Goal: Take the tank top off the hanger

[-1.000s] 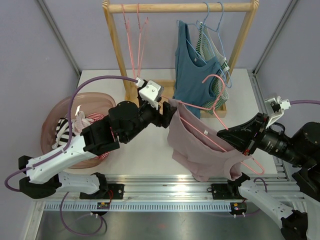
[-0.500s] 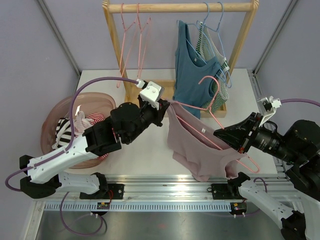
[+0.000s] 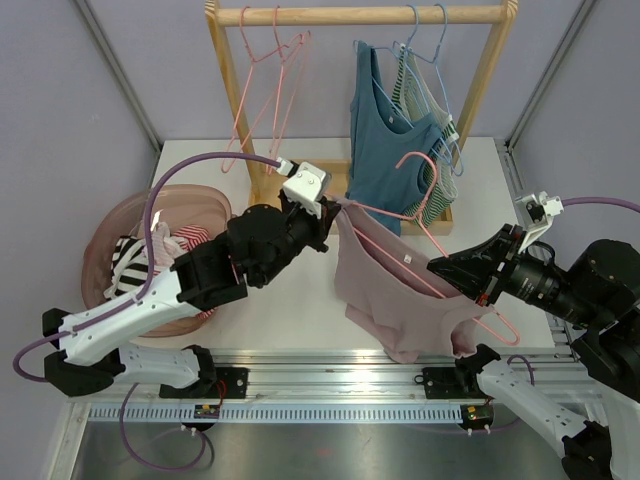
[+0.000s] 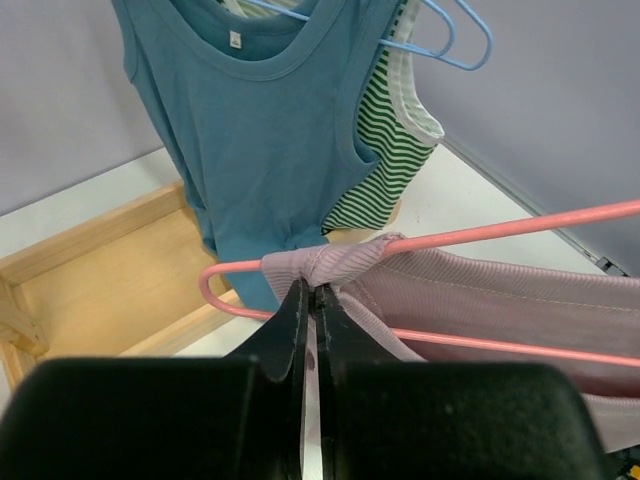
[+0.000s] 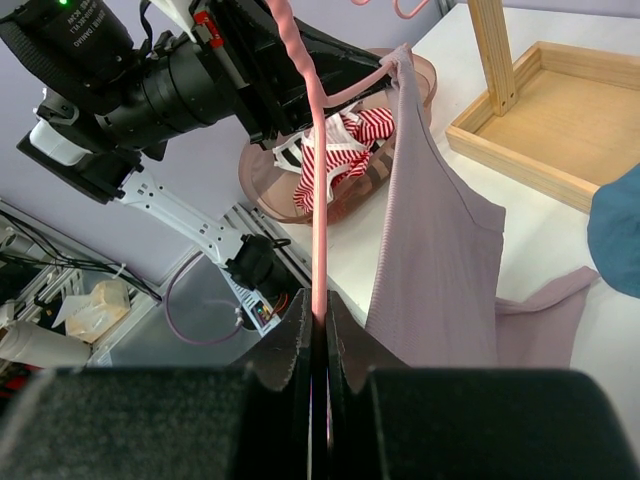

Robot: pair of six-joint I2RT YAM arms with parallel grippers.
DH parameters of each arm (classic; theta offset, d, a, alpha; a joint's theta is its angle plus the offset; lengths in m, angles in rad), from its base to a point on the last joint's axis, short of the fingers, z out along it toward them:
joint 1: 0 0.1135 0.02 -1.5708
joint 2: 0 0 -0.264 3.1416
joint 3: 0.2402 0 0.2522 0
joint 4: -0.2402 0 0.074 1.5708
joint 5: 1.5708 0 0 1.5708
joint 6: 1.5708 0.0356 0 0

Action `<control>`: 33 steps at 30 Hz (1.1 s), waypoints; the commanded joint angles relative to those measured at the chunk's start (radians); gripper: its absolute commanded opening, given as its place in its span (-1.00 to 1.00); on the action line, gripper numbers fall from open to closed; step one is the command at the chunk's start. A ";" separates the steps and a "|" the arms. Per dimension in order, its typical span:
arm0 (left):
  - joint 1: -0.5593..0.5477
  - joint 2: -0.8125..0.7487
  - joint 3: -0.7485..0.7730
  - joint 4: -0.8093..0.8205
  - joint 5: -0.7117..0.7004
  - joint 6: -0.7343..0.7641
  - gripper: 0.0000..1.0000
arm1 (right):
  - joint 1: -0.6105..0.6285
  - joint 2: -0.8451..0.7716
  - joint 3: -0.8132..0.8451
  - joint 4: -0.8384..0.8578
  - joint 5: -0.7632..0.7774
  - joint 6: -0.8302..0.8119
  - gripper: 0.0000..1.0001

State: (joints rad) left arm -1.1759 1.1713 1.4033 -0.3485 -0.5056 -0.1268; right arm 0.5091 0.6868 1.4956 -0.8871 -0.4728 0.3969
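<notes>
A mauve tank top (image 3: 390,290) hangs on a pink hanger (image 3: 432,165), held in the air above the table's front right. My left gripper (image 3: 335,210) is shut on the bunched shoulder strap at the hanger's left end; in the left wrist view the strap (image 4: 345,262) is pinched at the tips of my left gripper (image 4: 313,290), and the hanger (image 4: 500,228) runs off to the right. My right gripper (image 3: 440,272) is shut on the hanger's right shoulder. In the right wrist view the pink bar (image 5: 316,200) rises from my right gripper (image 5: 318,315), with the tank top (image 5: 430,250) draped beside it.
A wooden rack (image 3: 360,15) stands at the back with a blue tank top (image 3: 385,150), striped tops on blue hangers and two empty pink hangers (image 3: 265,90). Its wooden base tray (image 4: 90,270) lies under it. A pink basket (image 3: 120,230) of clothes sits at the left.
My left gripper has closed on the tank top's strap. The right arm shifted slightly left with the hanger, then held still. The empty pink hangers on the rack are swinging.
</notes>
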 commanded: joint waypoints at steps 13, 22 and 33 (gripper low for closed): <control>0.139 -0.151 -0.179 0.080 -0.312 -0.174 -1.00 | -0.003 -0.072 -0.046 0.005 -0.036 -0.118 -1.00; 0.203 -0.188 -0.204 0.026 -0.130 -0.254 -1.00 | -0.003 -0.203 -0.233 0.243 -0.096 -0.106 -1.00; 0.098 -0.360 -0.461 0.272 0.597 -0.185 -1.00 | -0.003 -0.152 -0.652 1.329 -0.084 0.216 -1.00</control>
State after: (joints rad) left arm -1.0317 0.8757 0.9951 -0.2276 -0.1574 -0.3496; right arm 0.5095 0.4427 0.8749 -0.0776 -0.5449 0.4797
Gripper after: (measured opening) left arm 0.012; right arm 0.101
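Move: The left fingers are already shut on the tank top's shoulder near the hanger's left end, whose tip is about 3 cm ahead and 3 cm left of them, at the same height. The tank top's body hangs some 12 cm back, 10 cm right and 8 cm lower. The blue tank top on the rack is roughly 15 cm ahead and 9 cm right. From the right hand, still on the hanger, the gripped shoulder lies about 11 cm ahead and 16 cm left, slightly lower. Still pinching the cloth, the left hand draws it left about 9 cm past the hanger's end, also forward and slightly down, then doubles back towards the robot and right, sinking to some 6 cm below its start. The right hand keeps the hanger, sinks about 4 cm, then swings up, forward and left, its fingers tipping up some 20 degrees to raise the freed end. ##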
